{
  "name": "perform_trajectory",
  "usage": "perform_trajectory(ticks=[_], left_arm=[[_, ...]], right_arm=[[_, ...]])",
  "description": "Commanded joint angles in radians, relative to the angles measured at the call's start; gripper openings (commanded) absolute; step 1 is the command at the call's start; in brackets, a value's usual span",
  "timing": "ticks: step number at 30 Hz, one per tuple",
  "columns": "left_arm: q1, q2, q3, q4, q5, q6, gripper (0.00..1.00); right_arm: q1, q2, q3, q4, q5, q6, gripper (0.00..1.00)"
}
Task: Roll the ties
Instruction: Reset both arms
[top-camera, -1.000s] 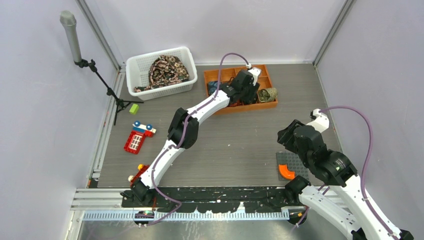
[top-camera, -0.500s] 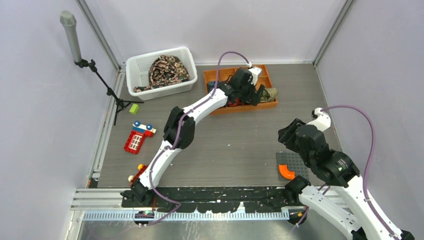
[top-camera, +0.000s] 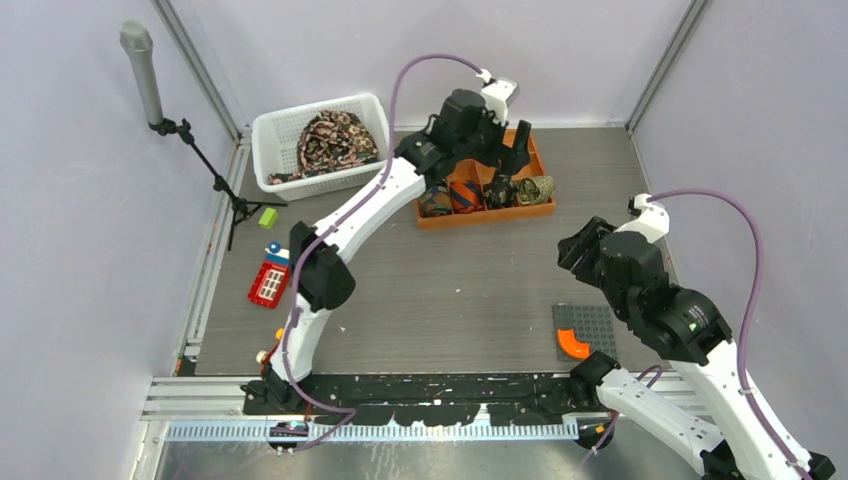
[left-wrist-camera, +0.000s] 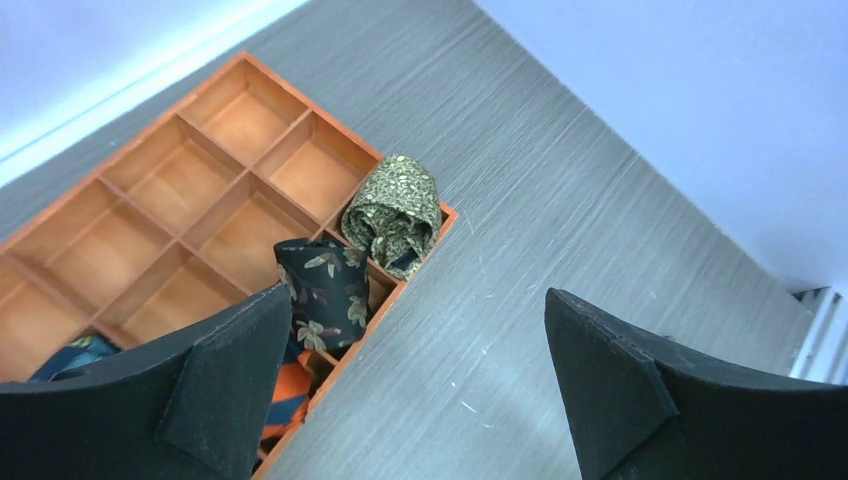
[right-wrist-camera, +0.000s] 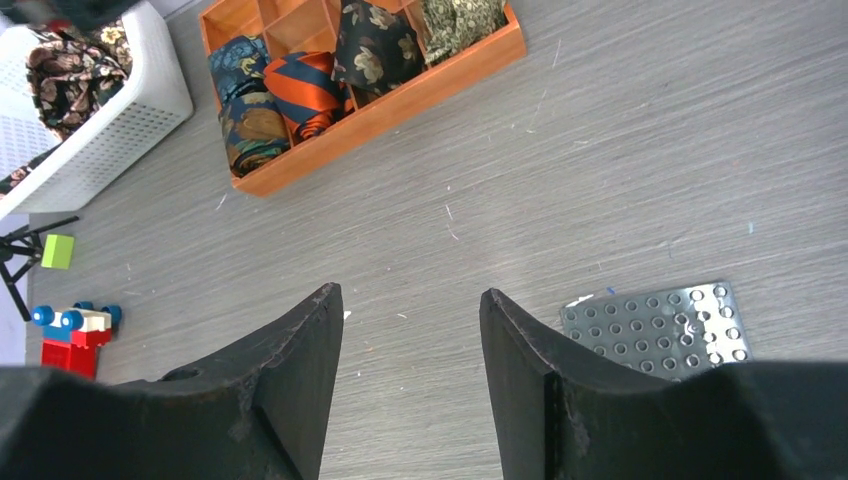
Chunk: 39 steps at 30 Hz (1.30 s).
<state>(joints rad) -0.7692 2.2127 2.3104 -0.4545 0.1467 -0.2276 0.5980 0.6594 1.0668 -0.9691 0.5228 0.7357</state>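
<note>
An orange compartment tray at the back holds rolled ties in its front row: a blue-brown roll, an orange-red striped roll, a black floral roll and an olive roll. More black floral ties lie heaped in a white basket. My left gripper hangs open and empty above the tray's right end, over the black floral roll and the olive roll. My right gripper stands open over bare table at the right, holding nothing.
A grey studded plate with an orange curved piece lies near the right arm. A red toy bus, a green block and a microphone stand sit at the left.
My left gripper opened and rose off the tray, uncovering the rolls in its front row. The right arm shifted slightly toward the back.
</note>
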Motion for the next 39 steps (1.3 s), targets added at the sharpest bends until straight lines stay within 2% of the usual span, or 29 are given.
perform_trajectory(ticks=[1, 8, 12, 16, 25, 29, 35, 39], left_arm=[[0.004, -0.228, -0.087, -0.040, -0.050, -0.003, 1.00], [0.005, -0.638, -0.529, -0.034, -0.260, 0.027, 1.00], [0.006, -0.869, -0.782, -0.043, -0.353, 0.037, 1.00], [0.007, -1.080, -0.972, -0.119, -0.453, 0.031, 1.00], [0.006, -1.560, -1.416, -0.219, -0.527, -0.054, 0.99], [0.005, -1.683, -1.532, -0.261, -0.538, -0.117, 0.98], [0.005, -1.713, -1.479, -0.346, -0.532, -0.136, 0.98], [0.005, -1.748, -1.511, -0.377, -0.547, -0.162, 0.99]], right_arm=[[0.000, 0.026, 0.060, 0.064, 0.010, -0.079, 0.59], [0.000, 0.077, 0.049, 0.145, -0.041, -0.115, 0.62], [-0.001, 0.090, 0.010, 0.225, -0.093, -0.115, 0.79], [0.000, 0.104, -0.036, 0.294, -0.126, -0.118, 0.86], [-0.001, 0.134, -0.112, 0.400, -0.151, -0.115, 0.89], [0.000, 0.146, -0.126, 0.429, -0.159, -0.108, 0.90], [0.000, 0.165, -0.123, 0.441, -0.167, -0.095, 0.90], [0.000, 0.169, -0.127, 0.444, -0.160, -0.099, 0.90]])
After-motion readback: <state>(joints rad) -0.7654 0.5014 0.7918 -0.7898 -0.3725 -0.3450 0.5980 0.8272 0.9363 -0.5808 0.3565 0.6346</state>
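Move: The empty left hand hovers high by the orange box: the black floral tie just laid there is about 5 cm ahead, 1 cm right and 21 cm below, the striped tie 7 cm left and 4 cm ahead, the olive tie 10 cm right and 5 cm ahead. The yellow-wheeled toy by its resting place is some 50 cm left, 25 cm back. From the right hand, the floral tie is roughly 28 cm ahead, 10 cm left; the studded plate 7 cm right, 2 cm ahead. Wide open, the left hand swings away from the orange box, about 36 cm left and 25 cm back, arching up 8 cm before sinking to stop over bare table right of the yellow-wheeled toy, its wrist turning some 30 degrees counter-clockwise. The right hand eases left and forward towards the box, turns slightly counter-clockwise and spreads its part-open fingers nearly wide, touching nothing. ##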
